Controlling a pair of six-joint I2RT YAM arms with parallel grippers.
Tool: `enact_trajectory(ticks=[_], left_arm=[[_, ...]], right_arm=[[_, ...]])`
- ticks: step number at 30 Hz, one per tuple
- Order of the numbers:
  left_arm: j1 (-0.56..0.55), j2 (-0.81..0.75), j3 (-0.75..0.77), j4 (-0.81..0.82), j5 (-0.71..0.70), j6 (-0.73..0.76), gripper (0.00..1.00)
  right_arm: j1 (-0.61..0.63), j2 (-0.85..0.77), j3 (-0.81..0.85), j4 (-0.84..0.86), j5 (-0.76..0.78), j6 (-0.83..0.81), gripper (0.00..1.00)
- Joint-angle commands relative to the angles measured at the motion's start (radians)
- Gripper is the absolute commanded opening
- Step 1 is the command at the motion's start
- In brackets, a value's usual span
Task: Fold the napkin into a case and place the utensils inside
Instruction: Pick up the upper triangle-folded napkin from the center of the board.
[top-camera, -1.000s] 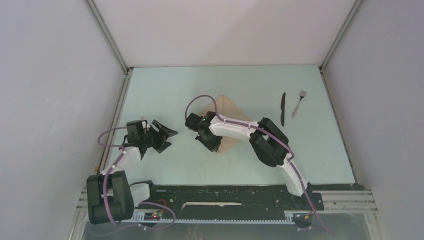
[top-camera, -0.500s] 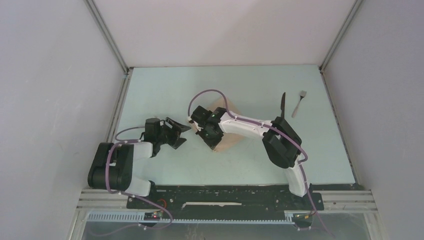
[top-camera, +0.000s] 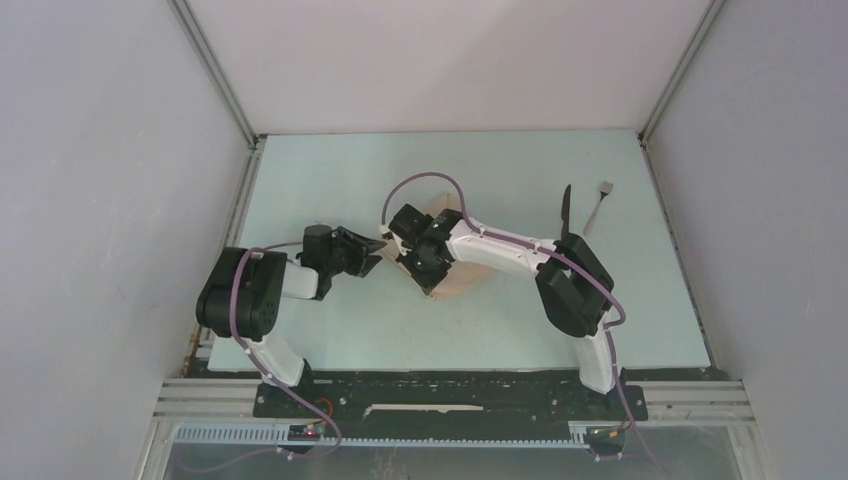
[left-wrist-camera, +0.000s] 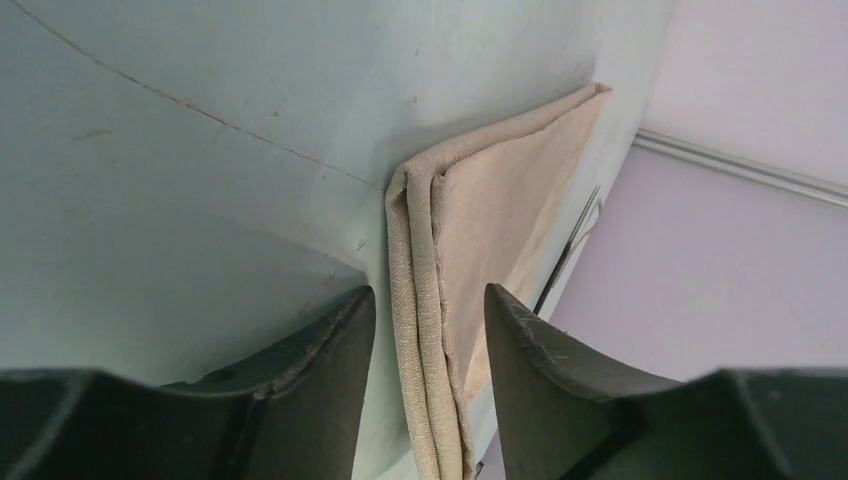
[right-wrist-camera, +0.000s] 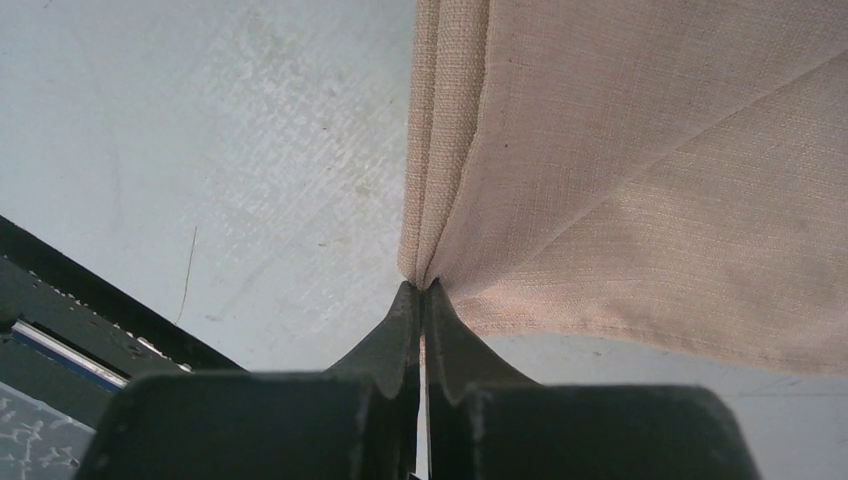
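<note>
The beige napkin (top-camera: 465, 275) lies folded in the middle of the table, mostly under my right arm. In the right wrist view my right gripper (right-wrist-camera: 420, 287) is shut on a corner of the napkin (right-wrist-camera: 620, 150), where the layers bunch together. From above, the right gripper (top-camera: 428, 278) sits over the cloth's near corner. My left gripper (top-camera: 372, 254) reaches in from the left and is open. In the left wrist view the napkin's folded edge (left-wrist-camera: 425, 300) stands between the fingers (left-wrist-camera: 330, 350) with a gap on each side. The black knife (top-camera: 566, 205) and grey fork (top-camera: 598, 205) lie at the far right.
My right arm's elbow (top-camera: 575, 285) hangs just in front of the knife's near end. Grey walls close the table on the left, far side and right. A black rail (top-camera: 450, 395) runs along the near edge.
My left arm has swung right to the napkin's left side and its jaws have narrowed around the folded edge. My right gripper has lifted its corner slightly.
</note>
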Motion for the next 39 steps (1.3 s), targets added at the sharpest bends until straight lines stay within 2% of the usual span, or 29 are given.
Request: enact_trajectory(ticks=[1, 8, 15, 24, 27, 30, 33, 37, 39], left_arm=[[-0.009, 0.047, 0.014, -0.006, -0.076, 0.004, 0.51], [-0.010, 0.096, 0.044, 0.016, -0.061, 0.003, 0.48], [-0.010, 0.116, 0.059, 0.021, -0.063, 0.009, 0.36], [-0.010, 0.124, 0.089, 0.009, -0.067, 0.024, 0.35], [-0.009, 0.107, 0.091, -0.008, -0.074, 0.031, 0.26], [-0.004, 0.050, 0.097, -0.068, -0.089, 0.058, 0.16], [0.018, -0.053, 0.098, -0.162, -0.091, 0.082, 0.01], [0.079, -0.273, 0.083, -0.348, -0.077, 0.142, 0.00], [0.137, -0.423, 0.086, -0.505, -0.085, 0.200, 0.00]], right_arm=[[-0.010, -0.072, -0.003, 0.020, -0.013, -0.013, 0.00], [-0.009, -0.077, -0.012, 0.024, -0.022, -0.013, 0.00], [-0.008, -0.080, -0.014, 0.028, -0.022, -0.013, 0.00], [-0.006, -0.077, -0.017, 0.031, -0.024, -0.015, 0.00], [-0.005, -0.078, -0.016, 0.031, -0.023, -0.015, 0.00], [0.005, -0.086, -0.012, 0.029, -0.023, -0.012, 0.00], [0.031, -0.108, -0.009, 0.030, -0.031, 0.005, 0.00], [0.112, -0.141, 0.013, 0.025, -0.058, 0.039, 0.00], [0.163, -0.155, 0.037, 0.026, -0.105, 0.071, 0.00]])
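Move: The left hand's fingers are partly open just short of the folded napkin's left corner, about 2 cm ahead of them, 1 cm right and 1 cm lower. From this hand the napkin's near corner, already pinched and raised by the right hand, is some 10 cm back and 9 cm right, roughly 2 cm higher; the far corner is about 11 cm ahead, 13 cm right and 2 cm lower. From the right hand the left corner is about 11 cm ahead, 8 cm left and 4 cm lower. The left hand eases forward about 2 cm and slightly down, its fingers narrowing around the folded layers at the napkin's left corner until they pinch shut on them, then lifts about 5 cm while drawing some 2.5 cm left and a little back. The right hand holds still with its steady grip on the near corner until that pinch closes, then goes up, back and left by about 2 cm each, in step with the left. ##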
